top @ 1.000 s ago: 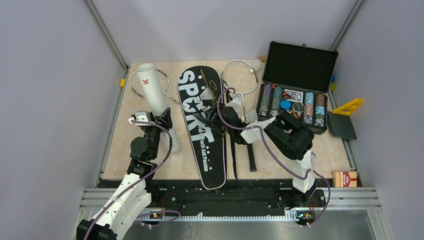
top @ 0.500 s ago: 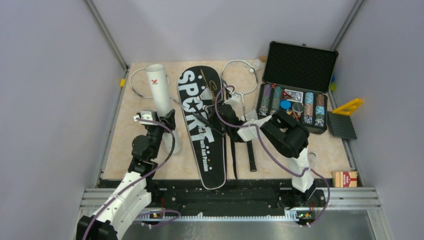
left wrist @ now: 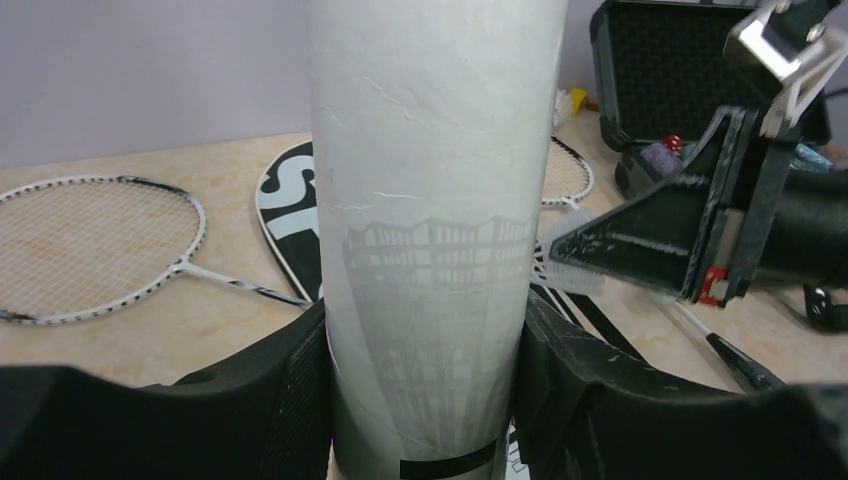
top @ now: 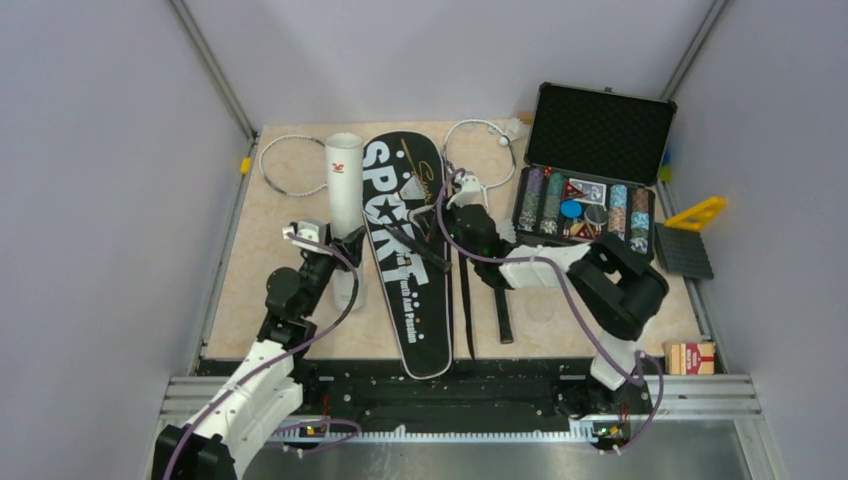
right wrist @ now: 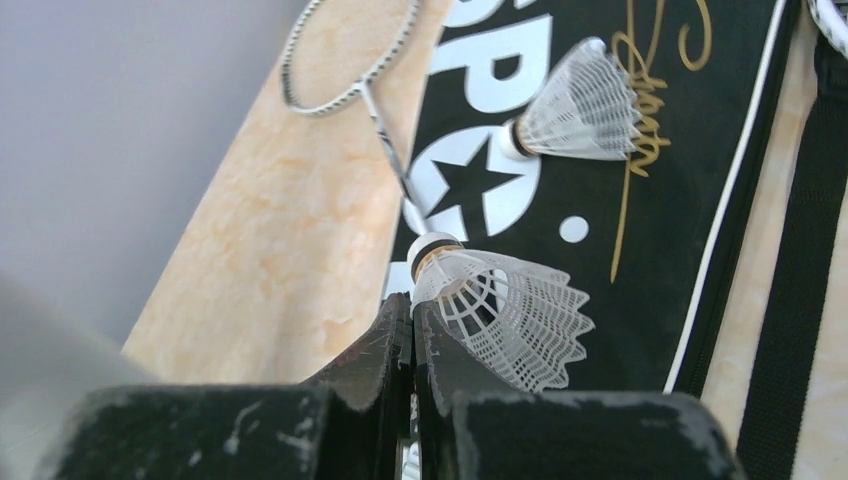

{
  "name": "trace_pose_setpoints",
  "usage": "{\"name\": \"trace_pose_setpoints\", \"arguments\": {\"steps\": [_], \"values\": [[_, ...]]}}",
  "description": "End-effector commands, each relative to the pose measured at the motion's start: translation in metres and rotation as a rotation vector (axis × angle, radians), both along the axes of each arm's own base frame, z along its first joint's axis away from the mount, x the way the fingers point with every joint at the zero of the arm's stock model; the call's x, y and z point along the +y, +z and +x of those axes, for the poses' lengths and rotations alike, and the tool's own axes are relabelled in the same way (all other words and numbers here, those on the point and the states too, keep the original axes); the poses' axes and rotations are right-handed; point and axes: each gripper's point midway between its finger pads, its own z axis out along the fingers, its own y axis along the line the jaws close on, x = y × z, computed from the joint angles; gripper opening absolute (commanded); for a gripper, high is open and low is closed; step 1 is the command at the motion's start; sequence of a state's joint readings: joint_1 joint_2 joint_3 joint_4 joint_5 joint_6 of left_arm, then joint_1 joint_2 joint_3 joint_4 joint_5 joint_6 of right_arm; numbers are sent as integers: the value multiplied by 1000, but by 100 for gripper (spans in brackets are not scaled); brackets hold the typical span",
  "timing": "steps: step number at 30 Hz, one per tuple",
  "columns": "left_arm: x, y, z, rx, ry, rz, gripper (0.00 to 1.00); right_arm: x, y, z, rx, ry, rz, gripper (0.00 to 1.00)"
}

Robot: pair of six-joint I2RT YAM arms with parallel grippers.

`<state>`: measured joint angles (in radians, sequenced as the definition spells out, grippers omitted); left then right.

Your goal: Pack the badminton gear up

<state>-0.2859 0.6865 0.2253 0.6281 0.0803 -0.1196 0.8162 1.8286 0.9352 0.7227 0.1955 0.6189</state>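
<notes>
My left gripper (top: pixel 342 245) is shut on the white tube (top: pixel 345 185), which it holds near its middle; in the left wrist view the tube (left wrist: pixel 435 200) fills the gap between both fingers (left wrist: pixel 270 390). The black bag lettered "SPORT" (top: pixel 405 255) lies beside it. My right gripper (right wrist: pixel 412 315), over the bag's wide end (top: pixel 450 207), is shut on the skirt edge of a white shuttlecock (right wrist: pixel 505 310). Another shuttlecock (right wrist: pixel 575 100) lies on the bag (right wrist: pixel 690 190). One racket (top: pixel 290 165) lies at the back left, a second racket (top: pixel 482 140) right of the bag.
An open black case of poker chips (top: pixel 590 175) stands at the back right. A yellow triangle (top: pixel 697 213), a dark grid plate (top: pixel 683 252) and a small red box (top: pixel 690 355) lie along the right edge. The bag's strap (top: pixel 465 300) trails toward the near edge.
The right gripper has shut on the shuttlecock and its elbow has swung right. The left arm has carried the tube rightward, next to the bag.
</notes>
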Motion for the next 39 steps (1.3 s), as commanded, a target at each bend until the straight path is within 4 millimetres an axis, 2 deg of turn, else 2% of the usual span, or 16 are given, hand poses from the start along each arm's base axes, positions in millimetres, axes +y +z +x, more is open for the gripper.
{"name": "trace_pose_setpoints", "arguments": {"steps": [1,9,14,20,22,25,26,27,29,39], "values": [[-22,40,-7,-133,-133,27,26,-17,60,-19,-117,109,-55,0],[-46,32,-11,-118,-273,82,27,-70,116,-46,-219,148,-255,0],[-58,25,-16,-107,-352,105,26,-113,167,-56,-289,109,-320,0],[-69,19,-19,-98,-429,138,27,-138,232,-65,-440,93,-441,0],[-75,16,-22,-92,-476,150,27,-140,248,-70,-498,128,-489,0],[-81,9,-22,-67,-516,164,26,-127,261,-85,-599,283,-563,0],[-83,7,-23,-59,-533,172,27,-123,260,-89,-612,339,-594,0],[-85,7,-24,-55,-553,178,27,-119,251,-93,-604,419,-647,0],[-90,6,-28,-52,-595,183,27,-113,249,-102,-638,536,-707,0],[-105,-2,-43,-66,-696,259,27,-101,279,-139,-787,754,-688,0]]}}
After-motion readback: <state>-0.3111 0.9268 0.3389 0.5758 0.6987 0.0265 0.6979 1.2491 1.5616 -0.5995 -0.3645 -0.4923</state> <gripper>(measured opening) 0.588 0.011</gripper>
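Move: The right hand, already pinching a shuttlecock, has the mouth of the white tube about 31 cm above it, 18 cm to its left and 3 cm back. The racket handle lies 2 cm back, 3 cm left and 8 cm below, the other shuttlecock on the bag 14 cm ahead, 6 cm left and equally low. From the left hand, holding the tube, the pinched shuttlecock is about 10 cm ahead, 18 cm right and 9 cm below. Upward some 25 cm, drawing back about 11 cm and right 10 cm, the right hand carries its shuttlecock to the tube's mouth, rolling the wrist about 60 degrees, counter-clockwise seen from behind the hand, and swinging the fingers leftward; it dips slightly last. The left keeps gripping the tube, shifting it right, a little back and down while turning clockwise and leaning its mouth towards the shuttlecock. ##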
